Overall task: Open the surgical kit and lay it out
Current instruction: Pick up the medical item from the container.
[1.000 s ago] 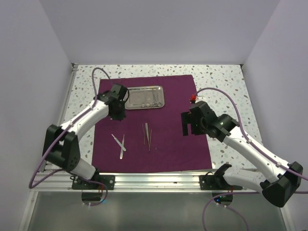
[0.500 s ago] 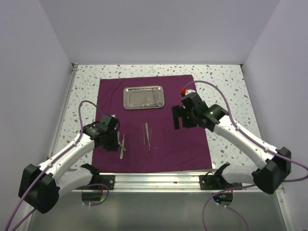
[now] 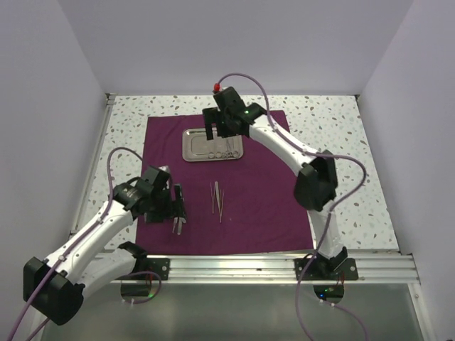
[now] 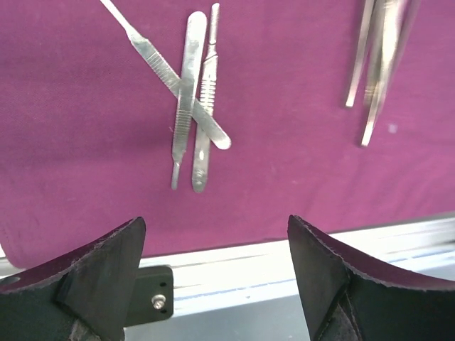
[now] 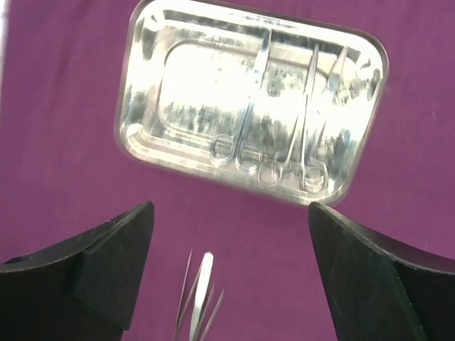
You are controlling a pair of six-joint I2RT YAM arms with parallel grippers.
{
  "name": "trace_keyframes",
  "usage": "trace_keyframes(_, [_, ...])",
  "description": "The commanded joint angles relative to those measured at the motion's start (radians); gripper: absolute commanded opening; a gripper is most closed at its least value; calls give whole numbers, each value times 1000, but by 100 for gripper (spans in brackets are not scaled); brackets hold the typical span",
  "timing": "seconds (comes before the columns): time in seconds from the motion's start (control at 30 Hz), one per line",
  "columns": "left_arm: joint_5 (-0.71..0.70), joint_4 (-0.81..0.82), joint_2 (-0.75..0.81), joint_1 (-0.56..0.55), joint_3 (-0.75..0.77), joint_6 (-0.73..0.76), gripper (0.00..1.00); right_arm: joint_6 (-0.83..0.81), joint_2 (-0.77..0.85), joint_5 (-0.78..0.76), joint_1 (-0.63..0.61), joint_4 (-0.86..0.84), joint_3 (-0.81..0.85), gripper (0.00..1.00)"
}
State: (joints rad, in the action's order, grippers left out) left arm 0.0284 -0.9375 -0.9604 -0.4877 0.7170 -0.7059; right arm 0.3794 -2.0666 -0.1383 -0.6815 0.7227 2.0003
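Note:
The surgical kit's maroon cloth [image 3: 263, 206] lies spread flat on the table. On its far part sits the shiny steel tray [image 3: 212, 144], and scissor-handled forceps [image 5: 284, 145] lie in it. My right gripper [image 3: 220, 131] hovers open just above the tray's near rim [image 5: 231, 277], touching nothing. Thin silver tweezers [image 3: 217, 199] lie in a bundle mid-cloth. Three flat silver handles [image 4: 192, 106] lie crossed on the cloth's near left part. My left gripper [image 3: 178, 213] hangs open over them [image 4: 217, 284], empty, and partly hides them in the top view.
The cloth's near edge runs along an aluminium rail [image 3: 234, 266] with the arm mounts. Speckled tabletop [image 3: 341, 135] shows on both sides of the cloth. White walls enclose the left, back and right.
The left arm came from the tray to the near left of the cloth and its gripper opened over the crossed handles. The right arm swung from the cloth's right side to above the tray.

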Motion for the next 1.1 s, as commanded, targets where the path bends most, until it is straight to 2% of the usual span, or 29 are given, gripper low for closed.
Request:
trace_keyframes(0.0, [27,-84,49,-6,74,-1,84,-22,-201,-17,20,78,248,92])
trace_keyframes(0.13, [12,-147,61,-6,101,17,83,3,-371,-32,43,124,422,86])
trace_keyframes(0.3, [-22,-207,89,-6,111,34,82,7,-412,-76,56,54,396,84])
trace_keyframes(0.5, [-56,-253,118,-6,111,45,82,18,-469,-80,68,52,400,83])
trace_keyframes(0.63, [-65,-261,108,-6,107,59,81,38,-498,-73,69,47,381,78])
trace_keyframes(0.73, [-70,-261,103,-6,104,63,81,50,-504,-69,73,47,347,69])
trace_keyframes(0.77, [-71,-262,104,-6,101,65,81,61,-503,-66,76,46,335,61])
trace_keyframes(0.8, [-73,-261,104,-6,102,65,81,65,-501,-61,79,44,310,56])
trace_keyframes(1.03, [-74,-251,98,-6,90,63,80,75,-487,-47,82,37,215,34])
trace_keyframes(1.07, [-76,-250,98,-5,88,63,80,76,-487,-46,83,38,210,26])
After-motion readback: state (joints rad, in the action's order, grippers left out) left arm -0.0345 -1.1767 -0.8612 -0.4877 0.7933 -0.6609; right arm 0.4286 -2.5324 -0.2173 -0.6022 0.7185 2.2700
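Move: The right hand hovers short of the tray. The two crossed instruments at the tray's right end lie about 9 cm ahead, 1 cm right and 16 cm below; the open scissors are 4 cm to their left, and the laid-out tweezers about 10 cm behind the hand and 3 cm left, 17 cm down. From the left hand, the crossed instruments are roughly 21 cm ahead, 16 cm right and 6 cm below. Right hand drops about 15 cm and 8 forward, narrowing its fingers around the crossed instruments; left hand backs off. ##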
